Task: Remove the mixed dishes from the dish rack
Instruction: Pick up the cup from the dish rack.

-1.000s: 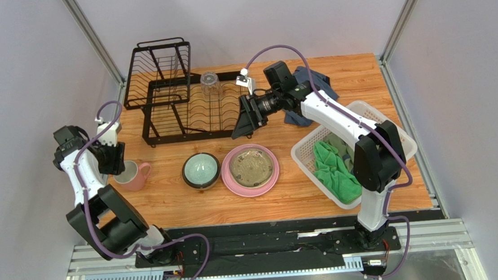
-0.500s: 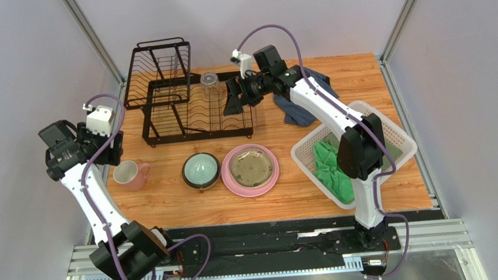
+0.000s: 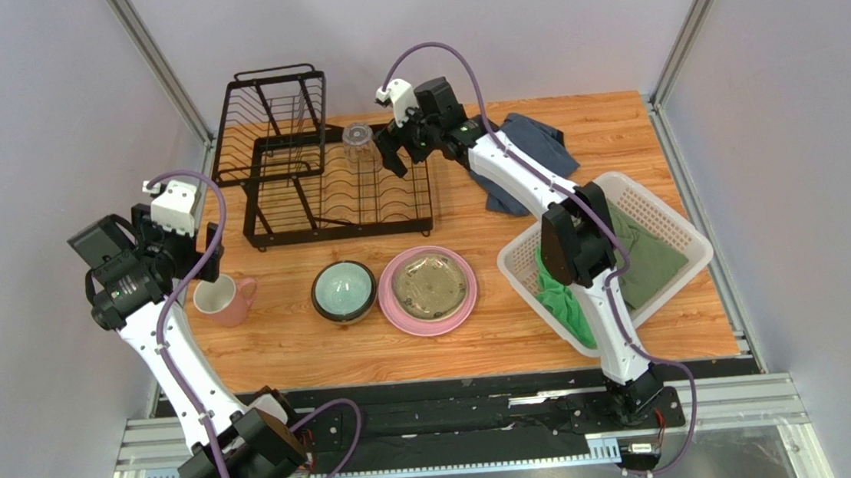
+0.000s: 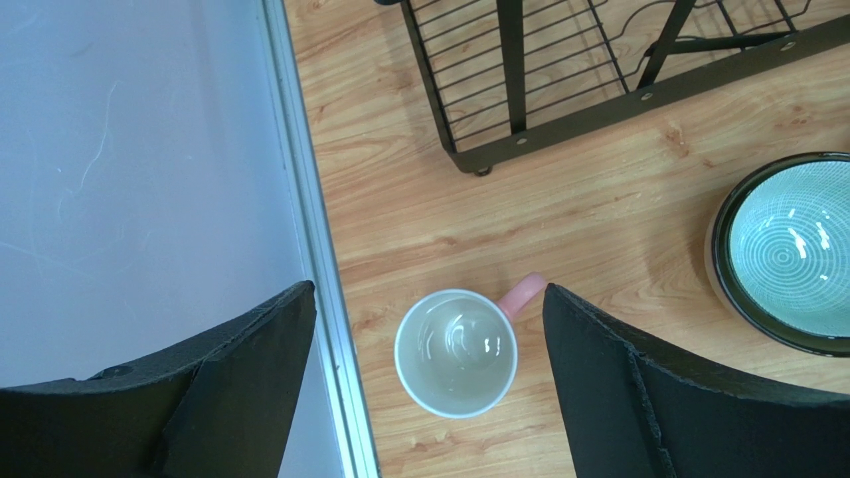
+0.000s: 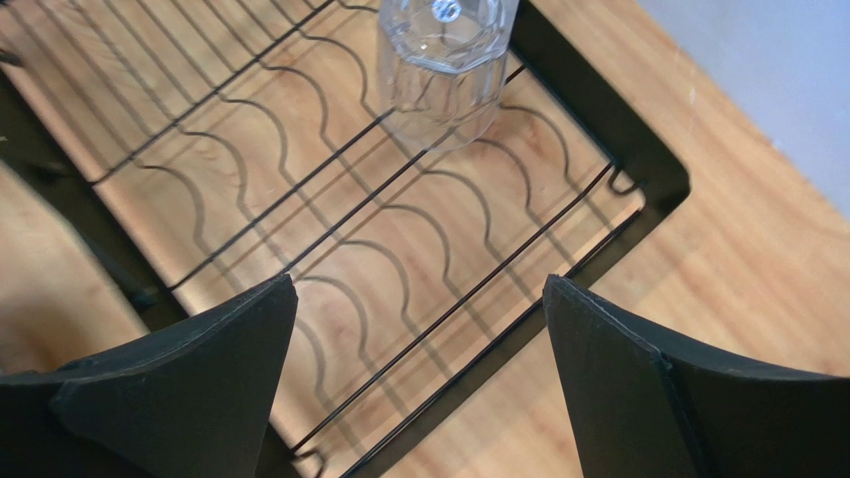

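The black wire dish rack (image 3: 322,190) stands at the back left. A clear glass tumbler (image 3: 357,143) sits upside down at its far edge. My right gripper (image 3: 393,153) hovers open over the rack's right end (image 5: 609,119), and the tumbler (image 5: 444,50) is just ahead of its empty fingers (image 5: 418,286). On the table in front stand the pink mug (image 3: 225,299), the teal bowl (image 3: 343,290) and the pink plate (image 3: 429,288), which carries a cream plate and a tan bowl. My left gripper (image 3: 191,260) hangs open above the mug (image 4: 457,352), not touching it.
A white lattice basket (image 3: 673,235) with green cloth (image 3: 567,284) stands at the right. A blue-grey cloth (image 3: 532,143) lies behind it. The aluminium frame rail (image 4: 319,249) and wall run close to the mug's left. The teal bowl (image 4: 788,249) is to its right.
Both grippers have opened wider. The left arm has risen off the mug, which stays on the table. The right arm has swung from the rack's front right corner back toward the tumbler.
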You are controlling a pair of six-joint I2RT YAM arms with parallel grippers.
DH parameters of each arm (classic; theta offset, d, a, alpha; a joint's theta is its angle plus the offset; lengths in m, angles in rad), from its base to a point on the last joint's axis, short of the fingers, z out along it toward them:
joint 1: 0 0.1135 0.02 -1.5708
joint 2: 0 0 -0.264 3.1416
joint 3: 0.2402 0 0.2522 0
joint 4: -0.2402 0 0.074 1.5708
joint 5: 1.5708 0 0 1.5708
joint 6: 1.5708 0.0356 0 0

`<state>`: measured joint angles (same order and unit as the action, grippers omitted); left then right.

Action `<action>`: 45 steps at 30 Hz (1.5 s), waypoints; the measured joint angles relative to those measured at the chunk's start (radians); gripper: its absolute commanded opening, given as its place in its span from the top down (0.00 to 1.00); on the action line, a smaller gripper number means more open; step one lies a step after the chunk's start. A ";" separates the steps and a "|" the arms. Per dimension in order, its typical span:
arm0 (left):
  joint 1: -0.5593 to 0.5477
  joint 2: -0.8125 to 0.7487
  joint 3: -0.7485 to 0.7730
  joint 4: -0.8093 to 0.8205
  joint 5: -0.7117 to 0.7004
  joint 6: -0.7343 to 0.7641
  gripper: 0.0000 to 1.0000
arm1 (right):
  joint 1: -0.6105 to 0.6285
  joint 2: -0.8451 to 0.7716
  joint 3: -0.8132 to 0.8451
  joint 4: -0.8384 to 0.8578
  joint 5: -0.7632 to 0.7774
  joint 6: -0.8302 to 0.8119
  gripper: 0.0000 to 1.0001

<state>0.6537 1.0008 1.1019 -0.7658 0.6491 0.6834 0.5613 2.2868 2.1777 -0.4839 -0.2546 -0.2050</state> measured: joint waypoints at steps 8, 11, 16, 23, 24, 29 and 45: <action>0.000 -0.011 -0.026 0.017 0.006 -0.009 0.08 | 0.000 0.126 0.012 0.202 0.006 -0.112 0.00; 0.001 -0.010 -0.028 0.019 -0.003 -0.010 0.08 | 0.000 0.174 0.030 0.269 -0.010 -0.123 0.00; 0.001 0.013 -0.028 0.037 -0.019 -0.013 0.08 | 0.000 0.226 0.045 0.370 -0.043 -0.131 0.00; 0.001 0.071 -0.028 0.069 -0.044 -0.027 0.08 | 0.000 0.305 0.136 0.466 -0.088 -0.150 0.00; 0.001 0.074 -0.028 0.073 -0.048 -0.028 0.08 | 0.000 0.314 0.151 0.474 -0.096 -0.152 0.00; 0.001 0.085 -0.028 0.104 -0.064 -0.032 0.08 | 0.000 0.376 0.242 0.511 -0.125 -0.160 0.00; 0.001 0.148 0.004 0.137 -0.078 -0.054 0.08 | 0.004 0.445 0.280 0.592 -0.190 -0.159 0.00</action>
<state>0.6544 1.1488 1.1061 -0.6292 0.5709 0.6296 0.5652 2.7316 2.4580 0.1085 -0.4442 -0.3641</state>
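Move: Out to the front-left of the right hand, the cup stands upside down in the dish rack, about 11 cm ahead, 13 cm to the left and 7 cm lower. The rack's upper tier is roughly 15 cm left of the cup and 5 cm nearer; the blue cloth lies some 23 cm right of this hand and 8 cm ahead, the stacked bowls 20 cm back and 16 cm left. From the left hand, the cup is about 35 cm ahead, 26 cm right and 15 cm lower. Reaching over the rack towards the cup, the right hand first goes forward and dips about 5 cm, then swings left with a slight rise and sinks again, ending some 9 cm forward and 9 cm left. Its wide-open fingers tilt up to nearly level, pointing left and forward at the cup. Meanwhile the empty left hand, still open, eases about 5 cm left and forward, sinking a little. ##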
